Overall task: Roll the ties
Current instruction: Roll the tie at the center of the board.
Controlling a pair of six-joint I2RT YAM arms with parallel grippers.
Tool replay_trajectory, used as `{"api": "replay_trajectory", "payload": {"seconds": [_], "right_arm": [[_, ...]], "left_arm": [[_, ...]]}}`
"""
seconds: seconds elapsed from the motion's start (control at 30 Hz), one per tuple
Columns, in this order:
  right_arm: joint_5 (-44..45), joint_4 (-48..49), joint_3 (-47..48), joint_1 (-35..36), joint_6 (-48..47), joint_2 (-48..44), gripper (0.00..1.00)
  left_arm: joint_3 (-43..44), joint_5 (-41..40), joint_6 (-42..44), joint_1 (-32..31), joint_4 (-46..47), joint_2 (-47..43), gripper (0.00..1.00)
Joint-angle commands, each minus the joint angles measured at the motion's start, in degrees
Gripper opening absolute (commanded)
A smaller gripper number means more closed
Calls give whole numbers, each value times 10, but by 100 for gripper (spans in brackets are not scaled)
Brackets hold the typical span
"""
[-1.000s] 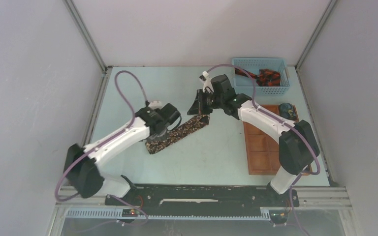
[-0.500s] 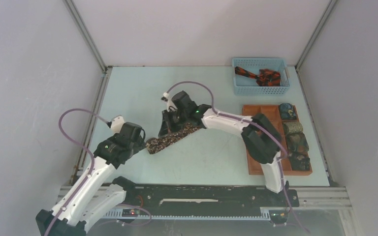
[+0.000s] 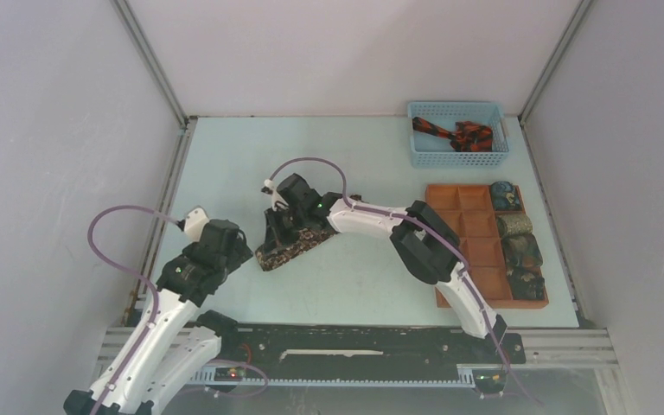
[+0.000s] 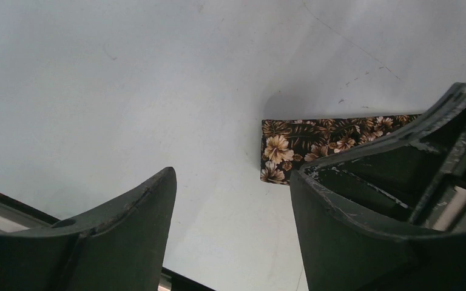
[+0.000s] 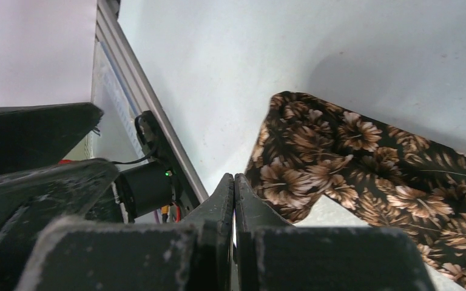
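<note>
A dark brown tie with tan flowers [image 3: 298, 246] lies on the table, its far end folded over on itself. My right gripper [image 3: 278, 232] stands over the tie's near end. In the right wrist view the right gripper [image 5: 235, 179] is shut, with no fabric showing between the fingers, and the tie [image 5: 346, 154] lies bunched just to their right. My left gripper [image 3: 240, 252] hangs open just left of the tie's near end. In the left wrist view, that gripper [image 4: 232, 176] has only bare table between its fingers, and the tie's square end [image 4: 285, 148] lies beyond the right finger [image 4: 352, 206].
A blue mesh basket [image 3: 458, 107] at the back right holds a black and red-orange tie [image 3: 455, 134]. The orange-brown compartment tray [image 3: 458, 259] stands at the right, with several rolled ties [image 3: 515, 226] in its right column. A metal rail [image 3: 164, 199] runs along the table's left edge.
My right arm has swung left and nearer along the tie. My left arm has pulled back off the tie toward the near left.
</note>
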Motion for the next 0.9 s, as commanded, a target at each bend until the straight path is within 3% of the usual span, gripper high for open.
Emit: {"api": "replay_trajectory", "payload": {"seconds": [0.0, 0.33, 0.87], "right_arm": [[-2, -5, 19, -4, -6, 15, 0], [-4, -1, -17, -25, -22, 9, 0], [-15, 27, -68, -47, -24, -8, 0]], "left_arm": [[2, 7, -3, 5, 25, -1, 75], [-11, 41, 18, 4, 56, 2, 75], [-86, 174, 42, 7, 205, 57, 79]]}}
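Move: The folded near-left end of the tie lies just under my right fingertips, about 1 cm ahead, level with them sideways and some 5 cm below. From my open left hand that same end is roughly 7 cm to the right, 2 cm ahead and 8 cm down. The tie's far end lies some 21 cm to the right of my right hand, about 13 cm farther out and 5 cm below. With its fingers kept shut, my right hand sinks about 4 cm onto the tie's folded end, then presses on it while sliding some 3 cm right and 2 cm forward along the strip. My left hand follows, slowly at first, 5 cm to the right and then also 3 cm down towards that end, turning clockwise about 10 degrees with its fingers wide open. ##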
